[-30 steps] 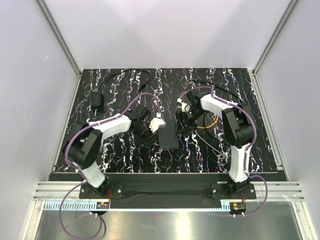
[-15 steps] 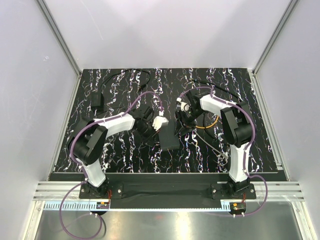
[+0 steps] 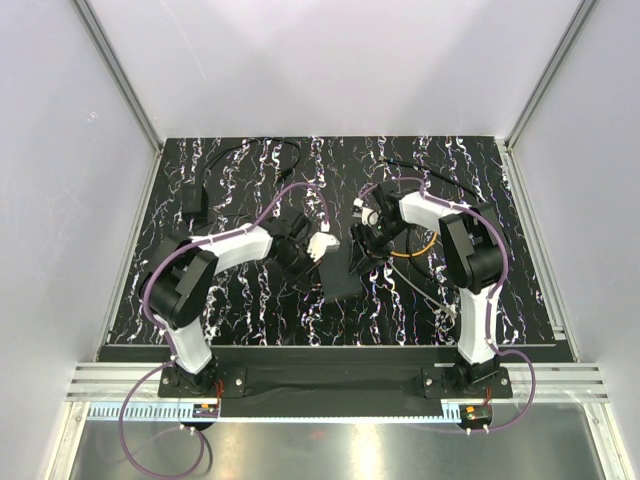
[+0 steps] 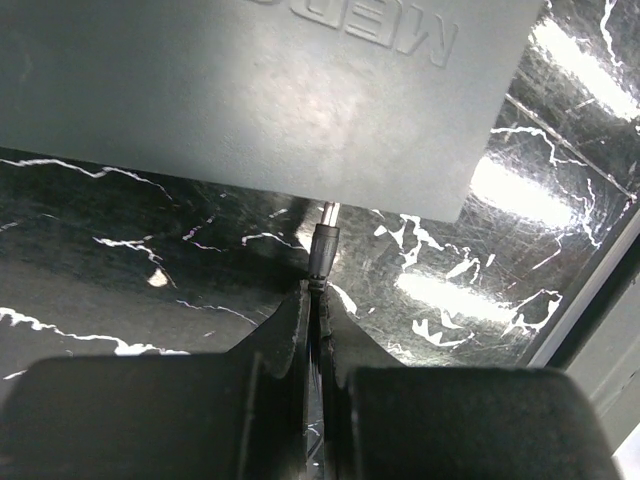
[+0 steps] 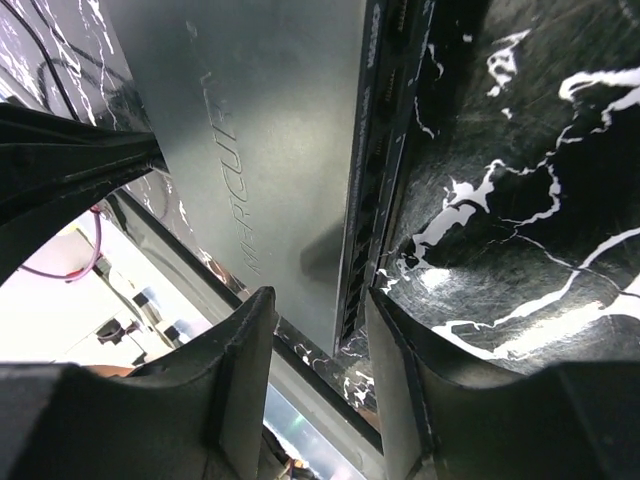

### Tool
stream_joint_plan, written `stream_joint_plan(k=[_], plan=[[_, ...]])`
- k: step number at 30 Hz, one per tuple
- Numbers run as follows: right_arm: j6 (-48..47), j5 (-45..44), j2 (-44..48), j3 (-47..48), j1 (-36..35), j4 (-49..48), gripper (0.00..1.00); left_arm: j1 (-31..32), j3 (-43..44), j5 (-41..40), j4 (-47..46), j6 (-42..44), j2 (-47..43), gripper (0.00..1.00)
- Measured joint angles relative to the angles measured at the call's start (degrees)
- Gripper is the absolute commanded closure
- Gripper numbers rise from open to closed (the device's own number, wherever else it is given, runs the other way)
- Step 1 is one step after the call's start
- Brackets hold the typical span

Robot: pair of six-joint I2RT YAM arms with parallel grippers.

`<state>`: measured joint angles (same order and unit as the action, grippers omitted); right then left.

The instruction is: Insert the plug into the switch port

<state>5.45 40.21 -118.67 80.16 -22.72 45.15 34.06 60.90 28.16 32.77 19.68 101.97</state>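
Observation:
The switch is a flat matte-black box (image 3: 338, 276) lying mid-table. In the left wrist view its face (image 4: 250, 90) fills the top. My left gripper (image 4: 320, 290) is shut on the plug (image 4: 326, 248), whose metal tip reaches the box's left edge; the socket there is hidden. In the top view this gripper (image 3: 322, 246) sits at the box's left edge, toward the near corner. My right gripper (image 5: 320, 335) is open, its fingers (image 5: 240, 370) straddling a corner of the box (image 5: 260, 130) beside the row of switch ports (image 5: 362, 225) on the thin edge. From above it (image 3: 362, 250) is at the box's near right corner.
A small black block (image 3: 193, 203) with a thin cord looping along the back (image 3: 262, 148) lies at the far left. Loose cables, one yellow (image 3: 420, 248), lie right of the right gripper. Metal rails border the mat on both sides.
The left gripper has carried the plug right, up to the box. The right gripper has shifted left onto the box's corner and its jaws have narrowed. The box now sits slightly turned.

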Motion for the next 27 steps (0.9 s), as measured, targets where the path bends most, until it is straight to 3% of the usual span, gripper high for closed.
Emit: stream_joint_plan(k=[8,17,27], plan=[[0.52,6.62,7.74,-3.93,0.39,-2.49,0.53,-0.33,-5.35,2.10,-1.97,-0.28,-7.96,1.00],[9.99,21.07,12.63,-3.82,0.44,-11.28,0.53,-0.57,-8.37,5.57,-11.28,-6.56,-22.21,1.00],[14.12,25.55,12.63,-3.82,-2.89,-14.78,0.52,-0.59,-8.94,7.04,-15.37,-12.68,-23.71,1.00]])
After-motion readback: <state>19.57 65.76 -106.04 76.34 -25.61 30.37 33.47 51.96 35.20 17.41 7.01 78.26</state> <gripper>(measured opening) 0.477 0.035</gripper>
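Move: The left hand holds the plug low against the left long side of the dark switch; the port side there is about 2 cm to its right and level with it, and the switch's middle some 6 cm to the right and 3 cm farther out. From the half-open right hand, the plug lies about 7 cm to the left, 2 cm back and 1 cm lower. The switch's middle is 3 cm to the right hand's left and 1 cm ahead, the orange cable about 11 cm to its right and 9 cm farther out. After easing back about a centimetre, the left hand keeps its pinch on the plug and lifts it away from the side of the switch, some 12 cm up and about 3 cm to the right, tilting so that the fingers and plug point more sideways towards the right gripper. The right hand, its fingers staying half open, rises about 13 cm off the switch at the same time and swings roughly 6 cm to the left towards the plug, rolling some 30 degrees so its fingers level out to face it, with a small drift back at the end. ##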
